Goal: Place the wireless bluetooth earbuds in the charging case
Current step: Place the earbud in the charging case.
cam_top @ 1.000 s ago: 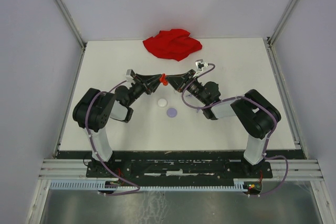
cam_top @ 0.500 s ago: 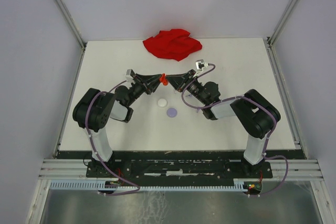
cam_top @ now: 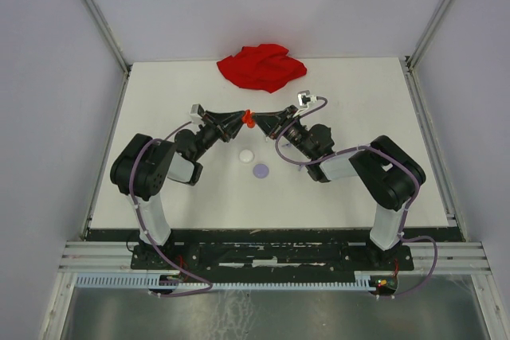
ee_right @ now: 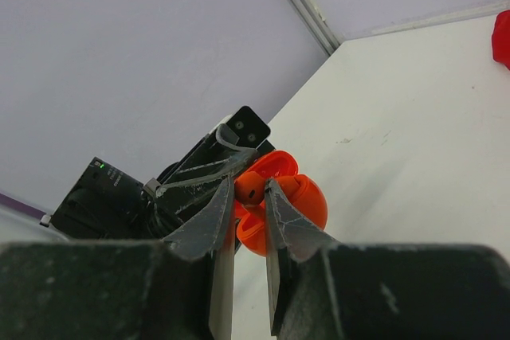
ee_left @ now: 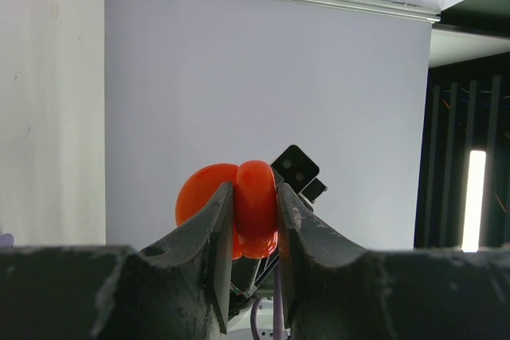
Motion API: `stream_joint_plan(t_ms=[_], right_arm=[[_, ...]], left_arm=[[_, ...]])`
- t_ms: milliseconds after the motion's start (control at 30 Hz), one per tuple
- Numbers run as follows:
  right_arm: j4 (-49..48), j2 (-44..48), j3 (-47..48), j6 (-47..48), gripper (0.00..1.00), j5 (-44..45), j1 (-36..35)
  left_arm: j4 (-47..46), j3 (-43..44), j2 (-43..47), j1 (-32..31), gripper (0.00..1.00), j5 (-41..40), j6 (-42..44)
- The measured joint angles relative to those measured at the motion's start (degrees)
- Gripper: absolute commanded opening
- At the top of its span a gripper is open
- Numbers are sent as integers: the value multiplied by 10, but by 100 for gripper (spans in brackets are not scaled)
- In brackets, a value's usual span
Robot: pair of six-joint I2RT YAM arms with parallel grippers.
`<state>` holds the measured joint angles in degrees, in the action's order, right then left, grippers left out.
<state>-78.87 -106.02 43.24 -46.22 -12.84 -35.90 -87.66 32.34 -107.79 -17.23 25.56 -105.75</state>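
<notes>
The red charging case point(cam_top: 247, 120) hangs above the middle of the table with its lid open, and my left gripper point(cam_top: 241, 123) is shut on it. In the left wrist view the case point(ee_left: 256, 205) sits squeezed between the two fingers. My right gripper point(cam_top: 256, 124) comes in from the right, shut on a red earbud point(ee_right: 250, 186). That earbud is right at the open case point(ee_right: 307, 201), below the raised lid point(ee_right: 275, 166). Whether it touches its socket I cannot tell. Other small earbuds lie on the table beneath my right gripper.
A crumpled red cloth point(cam_top: 261, 67) lies at the far edge of the white table point(cam_top: 366, 101). A white round disc point(cam_top: 247, 154) and a lavender round disc point(cam_top: 260, 170) lie on the table just in front of the grippers.
</notes>
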Motion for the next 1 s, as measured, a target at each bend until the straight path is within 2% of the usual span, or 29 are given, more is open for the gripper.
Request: stream_joint_plan(t_ms=[267, 533, 1000], right_arm=[[-4, 0, 0, -1, 15, 11, -1], [-4, -1, 0, -2, 33, 16, -1], [-7, 1, -14, 4, 51, 25, -3]], left_arm=[[0, 9, 0, 0, 3, -2, 0], [0, 12, 0, 0, 3, -3, 0], [0, 13, 0, 0, 3, -15, 0]])
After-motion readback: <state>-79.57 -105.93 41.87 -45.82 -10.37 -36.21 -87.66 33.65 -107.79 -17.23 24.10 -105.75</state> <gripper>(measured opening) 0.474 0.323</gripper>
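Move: The right hand holds an earbud at the mouth of the open red charging case, whose middle is only about 2 cm ahead and 1 cm left of that hand, 1 cm lower. The left hand still grips the case, its middle roughly 1 cm ahead and 1 cm right of that hand. Well below on the table, the white disc lies about 4 cm back and 3 cm left of the right hand, the purple disc some 9 cm back and 1 cm right. The right fingers let go of the earbud at the case: after nudging forward under half a centimetre and pausing, they spread from nearly closed to about half open, then the hand starts to sink and ease back to the right, under 1 cm. The left hand keeps its grip on the case and brings it up and forward about 1 cm, hardly turning. ##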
